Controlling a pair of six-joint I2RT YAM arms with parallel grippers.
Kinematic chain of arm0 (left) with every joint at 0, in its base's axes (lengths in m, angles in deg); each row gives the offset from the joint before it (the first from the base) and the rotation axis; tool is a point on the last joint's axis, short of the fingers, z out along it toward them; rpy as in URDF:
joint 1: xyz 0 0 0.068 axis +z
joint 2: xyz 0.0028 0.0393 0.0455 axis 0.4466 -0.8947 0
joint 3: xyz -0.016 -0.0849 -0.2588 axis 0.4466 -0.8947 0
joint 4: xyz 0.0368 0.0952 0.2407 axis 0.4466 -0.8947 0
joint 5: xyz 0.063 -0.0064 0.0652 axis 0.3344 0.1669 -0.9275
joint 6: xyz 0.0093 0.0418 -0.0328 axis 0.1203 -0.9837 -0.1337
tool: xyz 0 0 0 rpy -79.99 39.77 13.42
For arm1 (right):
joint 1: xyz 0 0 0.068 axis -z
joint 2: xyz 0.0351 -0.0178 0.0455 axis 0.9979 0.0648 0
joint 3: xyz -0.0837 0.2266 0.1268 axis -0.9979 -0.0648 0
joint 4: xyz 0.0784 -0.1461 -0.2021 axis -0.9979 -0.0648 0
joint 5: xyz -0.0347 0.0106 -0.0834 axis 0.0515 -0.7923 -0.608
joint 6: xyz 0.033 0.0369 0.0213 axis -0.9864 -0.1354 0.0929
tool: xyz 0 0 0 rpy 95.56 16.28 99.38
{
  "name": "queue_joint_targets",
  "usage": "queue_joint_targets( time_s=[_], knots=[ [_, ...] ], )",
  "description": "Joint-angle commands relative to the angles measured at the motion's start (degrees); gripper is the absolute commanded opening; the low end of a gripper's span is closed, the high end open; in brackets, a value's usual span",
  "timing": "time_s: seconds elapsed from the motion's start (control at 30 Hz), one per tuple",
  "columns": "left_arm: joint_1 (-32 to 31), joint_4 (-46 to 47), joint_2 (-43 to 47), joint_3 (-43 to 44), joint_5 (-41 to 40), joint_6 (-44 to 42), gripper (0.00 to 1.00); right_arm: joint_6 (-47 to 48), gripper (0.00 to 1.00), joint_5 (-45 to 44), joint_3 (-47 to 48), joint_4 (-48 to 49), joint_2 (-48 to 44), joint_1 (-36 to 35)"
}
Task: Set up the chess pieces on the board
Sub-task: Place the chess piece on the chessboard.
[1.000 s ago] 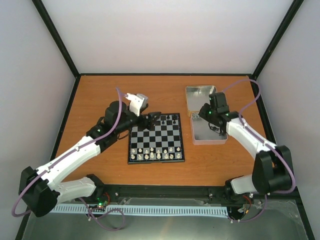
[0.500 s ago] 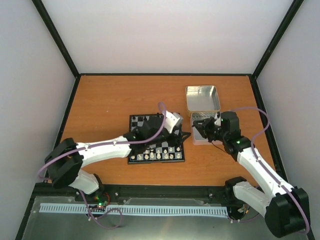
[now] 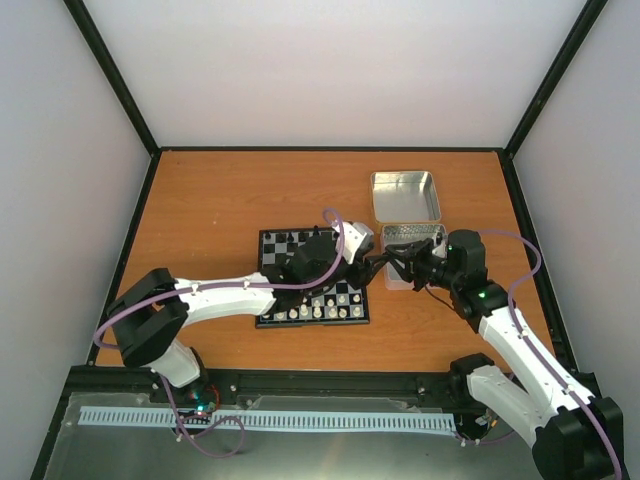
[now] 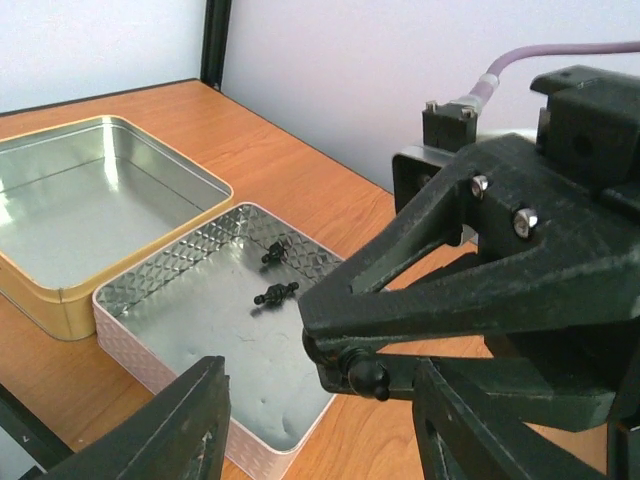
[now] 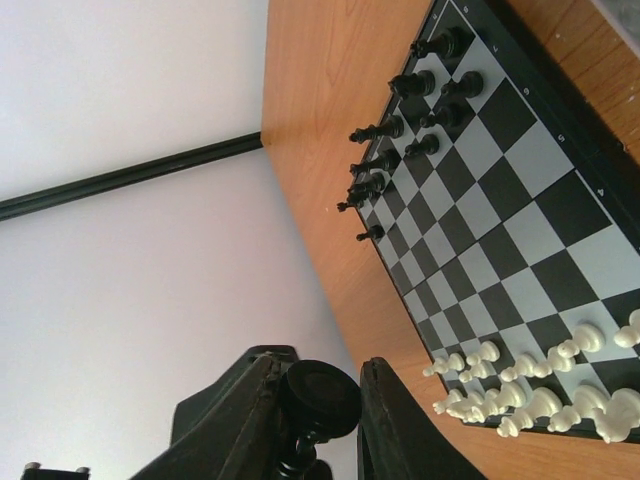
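The board (image 3: 272, 268) lies mid-table. Black chess pieces (image 3: 290, 240) stand on its far rows and white ones (image 3: 320, 311) on its near rows. My right gripper (image 3: 397, 263) hangs between the board and the patterned tin tray (image 3: 424, 232), shut on a black chess piece (image 4: 366, 377) whose round base (image 5: 322, 393) faces the right wrist camera. My left gripper (image 3: 373, 262) reaches across the board's right edge and meets it. The left fingers (image 4: 195, 420) stand open on either side of that piece without touching it. Two more black pieces (image 4: 275, 293) lie in the tray.
An empty gold-sided tin (image 4: 90, 205) sits behind the tray, at the table's back right (image 3: 405, 195). In the right wrist view the board (image 5: 520, 200) runs along the right, with white pieces (image 5: 540, 390) at its near end. Black frame posts border the table.
The left arm swung from the board's far left across to its right edge, and its jaws are open. The right gripper came out of the tray toward the board.
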Motion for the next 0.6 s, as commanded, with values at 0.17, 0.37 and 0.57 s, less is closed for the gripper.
queue_joint_targets(
  time_s=[0.17, 0.37, 0.57],
  knots=[
    [-0.41, 4.23, -0.23, 0.7, 2.71, 0.53, 0.34, -3.51, 0.22, 1.05, -0.85, 2.46, -0.61, -0.23],
    [-0.41, 2.72, -1.3, 2.54, 2.51, -0.67, 0.33, -3.11, 0.22, 1.95, -0.87, 2.91, 0.09, -0.25],
    [-0.41, 2.86, -1.57, 3.82, 2.02, -2.59, 0.25, -2.99, 0.22, 2.48, -0.65, 2.92, 0.23, -0.3]
  ],
)
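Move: The black chess piece, still held at the right hand's own fingertips, lies about 2 cm to the left hand's right, 1 cm ahead and 1 cm lower, just off the left fingertips. From the left hand, the near tray is about 7 cm ahead and 10 cm right, the far tray roughly 20 cm ahead and 8 cm right; the chessboard's middle is level and some 15 cm left. All three are about 18 cm below. The black chess piece stays gripped in the right fingers, that hand nearly still and easing up by barely half a centimetre. Around the piece's protruding head the left fingers close from about half open to roughly a quarter, while the left hand edges some 1 cm to the right towards the piece; no pinch by the left fingers can yet be seen. ##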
